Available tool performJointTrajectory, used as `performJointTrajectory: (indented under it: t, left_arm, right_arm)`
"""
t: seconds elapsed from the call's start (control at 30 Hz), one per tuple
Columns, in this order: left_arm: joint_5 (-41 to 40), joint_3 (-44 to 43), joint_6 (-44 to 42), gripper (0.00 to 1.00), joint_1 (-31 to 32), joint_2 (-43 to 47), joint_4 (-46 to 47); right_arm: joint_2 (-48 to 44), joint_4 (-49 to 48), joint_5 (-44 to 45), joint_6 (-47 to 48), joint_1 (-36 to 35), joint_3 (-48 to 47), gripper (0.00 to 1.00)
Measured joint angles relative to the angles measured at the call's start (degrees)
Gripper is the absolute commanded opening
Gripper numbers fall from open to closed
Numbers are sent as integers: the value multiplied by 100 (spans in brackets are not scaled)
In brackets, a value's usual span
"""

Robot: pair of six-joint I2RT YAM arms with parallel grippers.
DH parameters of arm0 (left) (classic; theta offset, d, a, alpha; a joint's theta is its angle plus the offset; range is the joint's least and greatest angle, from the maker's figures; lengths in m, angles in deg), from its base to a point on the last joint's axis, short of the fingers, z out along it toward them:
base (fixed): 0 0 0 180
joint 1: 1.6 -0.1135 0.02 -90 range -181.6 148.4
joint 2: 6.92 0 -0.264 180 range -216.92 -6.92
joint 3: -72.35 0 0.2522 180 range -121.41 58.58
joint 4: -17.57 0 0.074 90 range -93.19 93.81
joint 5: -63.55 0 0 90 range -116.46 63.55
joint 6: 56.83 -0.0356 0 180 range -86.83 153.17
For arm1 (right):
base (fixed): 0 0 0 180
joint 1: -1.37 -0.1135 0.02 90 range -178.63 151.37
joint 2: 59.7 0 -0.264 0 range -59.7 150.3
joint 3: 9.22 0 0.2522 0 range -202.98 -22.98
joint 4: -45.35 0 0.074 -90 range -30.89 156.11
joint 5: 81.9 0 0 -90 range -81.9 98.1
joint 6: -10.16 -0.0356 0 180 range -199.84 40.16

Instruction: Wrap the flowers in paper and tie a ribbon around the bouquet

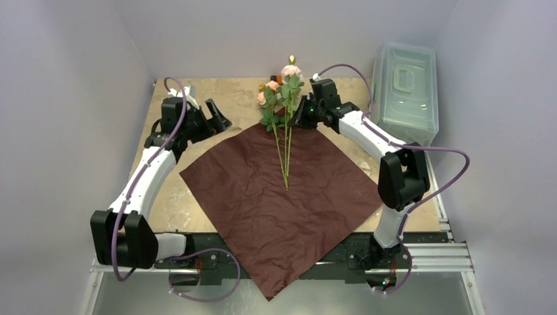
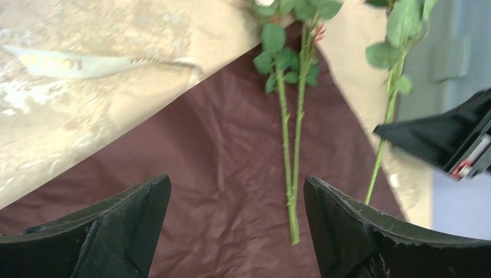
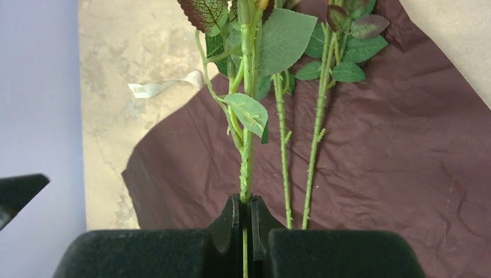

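The maroon paper (image 1: 282, 197) lies flat as a diamond on the table, one corner hanging over the near edge. Two flowers (image 1: 286, 157) lie on its far half, their stems (image 2: 289, 150) side by side and their blooms (image 1: 272, 92) past the far corner. My right gripper (image 1: 299, 115) is shut on the stem of a third flower (image 3: 247, 150), held well above the paper (image 3: 405, 162) beside the other two stems (image 3: 284, 162). My left gripper (image 2: 237, 191) hangs open and empty above bare table, left of the stems. The cream ribbon (image 2: 87, 63) lies on bare table beyond the paper's edge.
A clear lidded plastic box (image 1: 407, 92) stands at the back right. The ribbon (image 3: 162, 87) shows on the tan tabletop (image 1: 171, 197) in the right wrist view too. Grey walls close in on both sides.
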Motion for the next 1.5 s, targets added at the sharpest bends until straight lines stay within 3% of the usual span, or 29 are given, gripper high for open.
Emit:
performJointTrajectory:
  t: [0.47,1.13,1.5]
  left_arm:
    - [-1305,706,-1497,88,761,1012,-772]
    - [-1912,763,-2319,88,1283,1233,-905]
    - [-2334,1029,-3106,88,1818,1499,-778]
  right_arm:
    - [1300,-17,-22,-31,157,-22,0]
    - [614,-177,577,-343,313,-61,0]
    - [1733,227,564,-50,363,-671,1]
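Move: Some 5 cm ahead, 3 cm to the right and 14 cm below the right hand, which already holds the third flower upright by its stem, lies its place on the paper. The two laid flowers are just left of that spot, their middles about 5 cm ahead of the right hand, 4 cm to its left and 15 cm down. From the empty left hand, the spot lies roughly 9 cm ahead, 27 cm right and 18 cm below. Lowering the held flower about 11 cm, the right hand then lifts it some 6 cm while easing right and forward past the laid stems, and brings it down again by about 7 cm beside them, fingers still shut on the stem and tipping slightly down. The open left hand draws back about 8 cm and a little down, away from the flowers, rolling its left side up nearly 40 degrees. ##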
